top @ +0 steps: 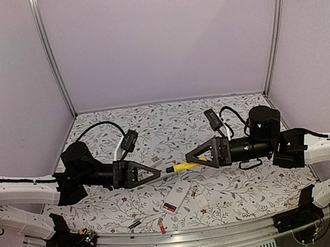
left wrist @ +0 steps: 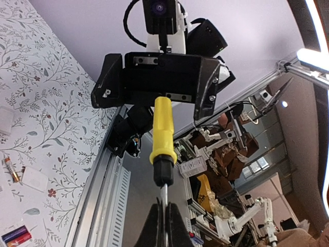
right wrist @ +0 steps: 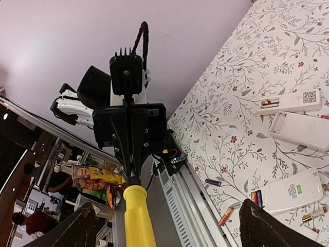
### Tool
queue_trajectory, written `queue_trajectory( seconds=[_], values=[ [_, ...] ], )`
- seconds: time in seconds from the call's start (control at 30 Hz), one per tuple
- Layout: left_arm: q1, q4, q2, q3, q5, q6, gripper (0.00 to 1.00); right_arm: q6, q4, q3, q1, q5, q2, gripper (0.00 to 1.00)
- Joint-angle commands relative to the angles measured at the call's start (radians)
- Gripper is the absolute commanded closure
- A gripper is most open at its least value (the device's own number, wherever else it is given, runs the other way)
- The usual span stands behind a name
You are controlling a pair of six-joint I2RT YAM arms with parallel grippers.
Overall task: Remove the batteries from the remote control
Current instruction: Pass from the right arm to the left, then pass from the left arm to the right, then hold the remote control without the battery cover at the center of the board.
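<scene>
A white remote control [top: 180, 197] lies on the flowered table, with red and dark batteries [top: 171, 207] still in its open bay [right wrist: 255, 197]. Loose batteries lie near the front rail: a dark one [top: 134, 223] [right wrist: 214, 182] and an orange one [top: 162, 227] [right wrist: 226, 216]. Above the table, my left gripper [top: 161, 172] [left wrist: 167, 218] is shut on the metal shaft of a yellow-handled screwdriver [left wrist: 163, 131]. My right gripper [top: 191, 158] [right wrist: 172, 231] faces it, open, with the yellow handle [right wrist: 138, 218] between its spread fingers, untouched.
Two more white remotes [right wrist: 289, 101] [right wrist: 300, 131] lie farther back on the table. A small white cover plate [top: 202, 200] [left wrist: 35, 178] and a small gold-ended battery [left wrist: 11, 169] [right wrist: 314, 213] sit near the open remote. A metal rail [top: 178, 241] runs along the front edge.
</scene>
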Motion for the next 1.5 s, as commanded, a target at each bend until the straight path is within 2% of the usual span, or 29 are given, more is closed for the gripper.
queue_trajectory(
  seconds=[0.0, 0.1, 0.2, 0.37, 0.77, 0.83, 0.97, 1.0, 1.1, 1.13, 1.17, 1.23, 1.33, 1.47],
  values=[
    [0.004, 0.103, -0.001, -0.014, -0.036, -0.034, 1.0, 0.093, 0.172, 0.014, 0.022, 0.046, 0.029, 0.08],
    [0.004, 0.099, 0.022, -0.006, -0.013, -0.038, 1.0, 0.079, 0.159, 0.062, 0.039, 0.0, 0.076, 0.19],
    [0.004, 0.093, 0.027, -0.001, -0.008, -0.042, 1.0, 0.065, 0.141, 0.094, 0.054, -0.035, 0.118, 0.33],
    [0.004, 0.044, 0.019, 0.011, -0.019, -0.024, 1.0, 0.054, 0.128, 0.115, 0.078, -0.06, 0.149, 0.49],
    [0.005, 0.036, 0.016, -0.007, -0.036, -0.035, 1.0, 0.054, 0.088, 0.104, 0.086, -0.042, 0.153, 0.73],
    [0.005, 0.035, 0.012, -0.011, -0.045, -0.037, 1.0, 0.054, 0.081, 0.095, 0.087, -0.036, 0.147, 0.78],
    [0.005, 0.01, 0.006, -0.012, -0.056, -0.032, 1.0, 0.06, 0.068, 0.077, 0.086, -0.011, 0.13, 0.95],
    [0.005, -0.005, 0.006, -0.011, -0.061, -0.025, 0.94, 0.061, 0.056, 0.074, 0.086, 0.011, 0.121, 1.0],
    [0.003, -0.121, -0.015, -0.002, -0.102, 0.037, 0.5, 0.068, -0.021, 0.06, 0.086, 0.133, 0.077, 1.0],
    [-0.003, -0.186, -0.028, -0.002, -0.149, 0.07, 0.39, 0.066, -0.046, 0.051, 0.086, 0.171, 0.061, 1.0],
    [-0.011, -0.267, -0.042, 0.002, -0.208, 0.107, 0.33, 0.066, -0.082, 0.039, 0.086, 0.231, 0.033, 1.0],
    [-0.054, -0.45, -0.063, 0.017, -0.375, 0.186, 0.25, 0.063, -0.157, 0.021, 0.086, 0.313, -0.011, 1.0],
    [-0.155, -0.655, -0.049, 0.025, -0.646, 0.214, 0.21, 0.054, -0.319, 0.02, 0.086, 0.422, -0.062, 1.0],
    [-0.28, -0.683, 0.014, 0.015, -0.843, 0.158, 0.21, 0.056, -0.392, -0.006, 0.087, 0.486, -0.094, 1.0]
  ],
)
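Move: My left hand has the screwdriver by its shaft; the middle of the yellow handle is some 10 cm to its right, level with it. From my open right hand, that handle lies about 4 cm left, 1 cm back and 1 cm up. The remote control with its two batteries lies 7 cm ahead, 7 cm left and 24 cm below my right hand. The loose red battery is about 24 cm under my left hand, 1 cm back and 1 cm left. I slide my open right hand about 4 cm left along the yellow handle and close its fingers around the handle near the shaft, while my left hand holds the shaft still. Then my left fingers open and that hand drops about 10 cm towards the table, tipping its fingertips down some 25 degrees, as my right hand draws the screwdriver off to the right, slightly forward and down, turning clockwise. ##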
